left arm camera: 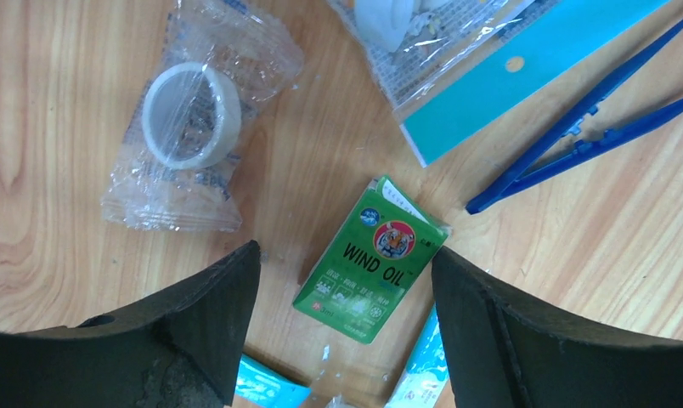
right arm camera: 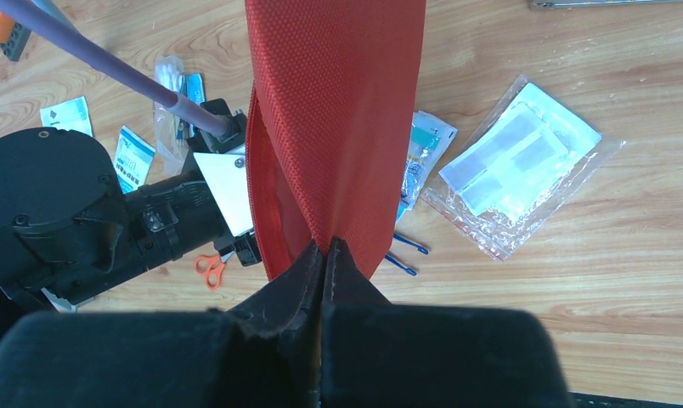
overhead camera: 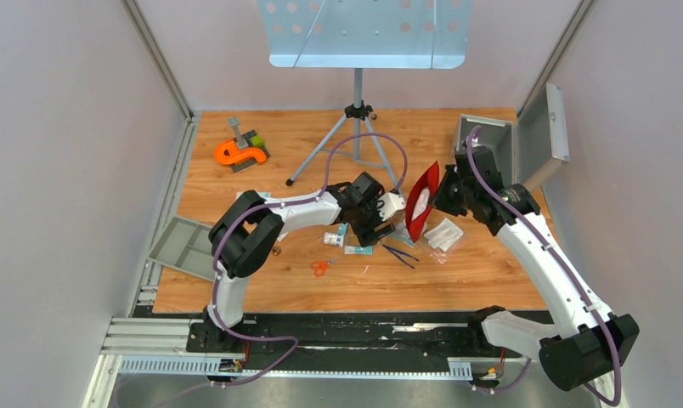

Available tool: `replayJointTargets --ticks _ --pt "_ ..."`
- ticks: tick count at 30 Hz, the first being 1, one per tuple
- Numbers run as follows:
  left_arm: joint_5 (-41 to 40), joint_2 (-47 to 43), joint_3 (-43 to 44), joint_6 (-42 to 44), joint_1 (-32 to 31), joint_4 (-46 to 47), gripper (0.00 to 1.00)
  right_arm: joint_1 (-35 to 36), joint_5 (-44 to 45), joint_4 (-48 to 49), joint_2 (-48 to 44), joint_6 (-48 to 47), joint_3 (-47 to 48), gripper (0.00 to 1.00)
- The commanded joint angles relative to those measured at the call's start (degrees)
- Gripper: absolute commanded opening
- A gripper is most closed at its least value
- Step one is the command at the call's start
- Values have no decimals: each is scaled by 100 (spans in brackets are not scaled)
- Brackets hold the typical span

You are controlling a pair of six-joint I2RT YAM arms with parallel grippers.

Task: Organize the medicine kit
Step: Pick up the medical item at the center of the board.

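The medicine kit (overhead camera: 491, 140) is a silver-grey case at the back right, its lid (overhead camera: 549, 127) swung open. My right gripper (overhead camera: 444, 197) (right arm camera: 324, 251) is shut on the edge of a red fabric pouch (overhead camera: 422, 201) (right arm camera: 338, 110) and holds it up off the table, its mouth gaping. My left gripper (overhead camera: 381, 226) (left arm camera: 345, 255) hangs open just above a green wind oil box (left arm camera: 374, 259) that lies flat between its fingers. Around the box lie a wrapped tape roll (left arm camera: 189, 115), a teal-edged packet (left arm camera: 491, 68) and blue tweezers (left arm camera: 589, 144).
A clear zip bag of white pads (overhead camera: 444, 234) (right arm camera: 521, 161) lies right of the pouch. Orange scissors (overhead camera: 320, 267) (right arm camera: 209, 270) sit nearer the front. A grey plastic tray (overhead camera: 183, 246) overhangs the left edge; an orange toy (overhead camera: 239, 153) and a tripod stand (overhead camera: 358, 127) are at the back.
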Motion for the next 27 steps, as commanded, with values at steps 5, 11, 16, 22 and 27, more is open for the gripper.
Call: replayJointTargets --ticks 5,11,16,22,27 --pt "-295 73 168 -85 -16 201 70 -16 -109 248 -47 -7 101 0" --pt "-303 -77 90 -343 -9 266 47 -12 -138 248 -20 8 129 0" --pt "-449 -398 44 -638 -2 230 44 -16 -158 256 4 12 107 0" --pt "-678 -1160 2 -1303 43 55 41 -10 -443 289 136 61 96 0" --pt "-7 -1906 116 -2272 514 -294 35 7 -670 393 330 93 61 0"
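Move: The green wind oil box lies right between the left hand's open fingers, about 1 cm below and 1 cm to the right of the hand point. From that hand, the wrapped tape roll is some 7 cm ahead and 3 cm right, the blue tweezers about 5 cm back and 8 cm right, and the teal-edged pack 2 cm ahead and 10 cm right. From the right hand, the green box lies roughly 12 cm left, 3 cm ahead and 20 cm below. The left fingers close from wide open and pinch the green box by its two sides, the hand creeping less than 1 cm forward as they shut. With that grip the hand then lifts about 8 cm, faster towards the end, turning some 15 degrees counter-clockwise. The right hand keeps hold of the red bag and late on eases it about 1.5 cm left and down. ##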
